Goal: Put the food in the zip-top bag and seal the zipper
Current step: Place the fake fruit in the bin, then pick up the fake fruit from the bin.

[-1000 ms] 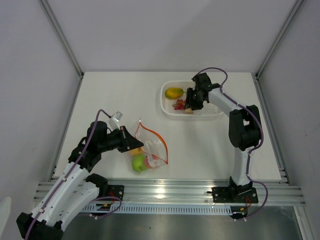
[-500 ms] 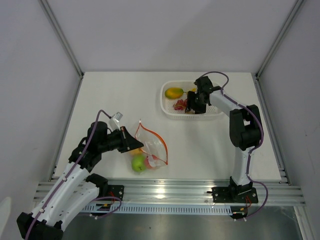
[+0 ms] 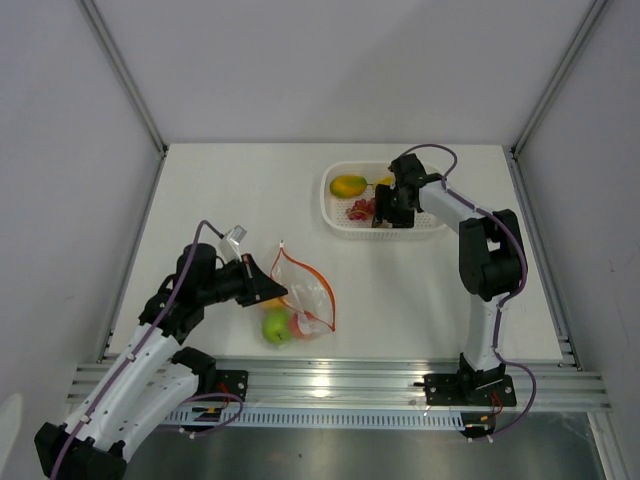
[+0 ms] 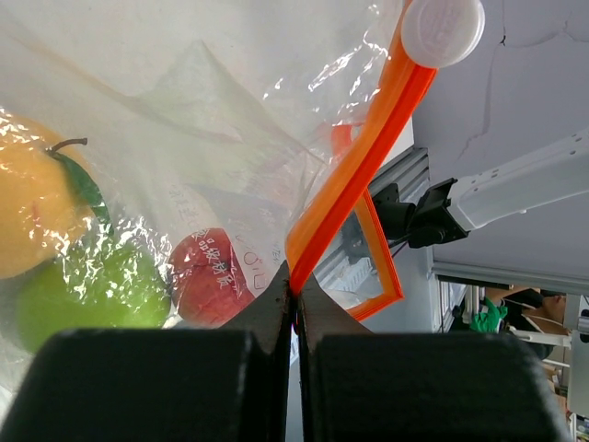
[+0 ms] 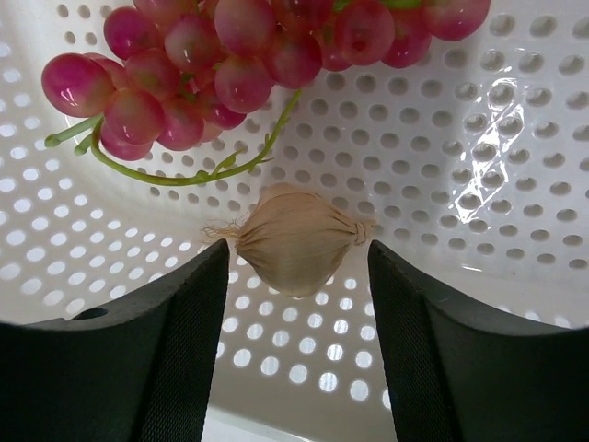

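The clear zip-top bag [image 3: 306, 294] lies at the front left with its red-orange zipper [image 3: 313, 270] gaping. A green apple [image 3: 277, 326], a yellow-orange fruit [image 4: 37, 212] and a reddish fruit [image 4: 212, 276] lie inside. My left gripper [image 3: 268, 290] is shut on the zipper strip [image 4: 359, 175] at its tip [image 4: 294, 293]. My right gripper [image 3: 381, 217] is down in the white basket [image 3: 430, 226], open, one finger on each side of a beige garlic bulb [image 5: 296, 241], pads apart from it. The dark red grape bunch [image 5: 239, 55] lies just beyond. The mango [image 3: 348, 185] lies at the basket's left.
A white slider tab [image 4: 442, 29] sits on the zipper's far end. The basket's perforated wall [image 5: 460, 184] curves close around my right fingers. The aluminium rail [image 3: 330, 380] runs along the near table edge, just below the bag.
My right gripper has shifted slightly down and right inside the basket and now covers the garlic from above. The left arm and bag have not moved.
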### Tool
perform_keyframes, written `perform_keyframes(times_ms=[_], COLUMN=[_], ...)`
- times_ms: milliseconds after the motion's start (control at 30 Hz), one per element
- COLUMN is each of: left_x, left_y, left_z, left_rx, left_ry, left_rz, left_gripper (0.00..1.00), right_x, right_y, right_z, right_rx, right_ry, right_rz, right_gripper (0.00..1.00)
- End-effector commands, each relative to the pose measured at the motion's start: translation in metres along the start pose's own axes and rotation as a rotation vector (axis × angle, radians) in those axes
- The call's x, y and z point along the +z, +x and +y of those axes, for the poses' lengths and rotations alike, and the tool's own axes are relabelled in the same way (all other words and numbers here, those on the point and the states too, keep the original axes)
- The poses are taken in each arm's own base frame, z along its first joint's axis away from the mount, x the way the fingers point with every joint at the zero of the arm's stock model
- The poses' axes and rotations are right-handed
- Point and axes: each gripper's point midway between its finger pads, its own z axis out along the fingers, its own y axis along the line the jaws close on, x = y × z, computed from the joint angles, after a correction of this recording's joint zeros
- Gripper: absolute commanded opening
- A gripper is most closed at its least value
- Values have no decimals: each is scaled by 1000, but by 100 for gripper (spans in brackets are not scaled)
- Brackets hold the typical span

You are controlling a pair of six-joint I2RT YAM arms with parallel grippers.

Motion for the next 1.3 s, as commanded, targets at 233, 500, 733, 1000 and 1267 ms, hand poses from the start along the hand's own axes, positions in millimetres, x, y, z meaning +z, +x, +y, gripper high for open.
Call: perform_keyframes(times_ms=[233,500,733,1000,1267], left_x=[0,0,0,1,-1], left_y=[-1,-2,-2,-4,-9], left_z=[-1,0,0,-2,-8], left_rx=[17,16,14,13,24], left_ry=[16,12,14,20,25], left_rz=[-4,-4,-4,-6,-15], left_gripper=[1,1,1,1,1], right_x=[1,-10,-54,-118,-185], right_y=[-14,-23,-39,-38,33], right_z=[-1,0,7,47,138], right_rx=[-5,-4,-21,-82,-382], right_ry=[4,1,-2,-143,-373], right_rz=[-17,-53,-135,-195,-147], right_gripper=[51,25,21,23,24])
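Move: The brown onion sits practically between the right hand's open fingers, about 1 cm ahead of and 1 cm below it in the bin. The grapes lie about 4 cm ahead and 3 cm left; the mango is some 10 cm ahead and 7 cm left, the yellow fruit 11 cm ahead and 2 cm right. The bag's mouth is roughly 20 cm back and 17 cm left. From the left hand, the onion lies about 27 cm ahead, 20 cm right and 14 cm down. The onion gets pinched between the right fingertips, which settle barely half a centimetre deeper as they close on it. The hand then lifts the onion steeply, about 16 cm, and towards the end, still climbing, swings back about 6 cm and left 5 cm towards the bag, turning some 15 degrees counter-clockwise while the fingers tip up by about as much. ##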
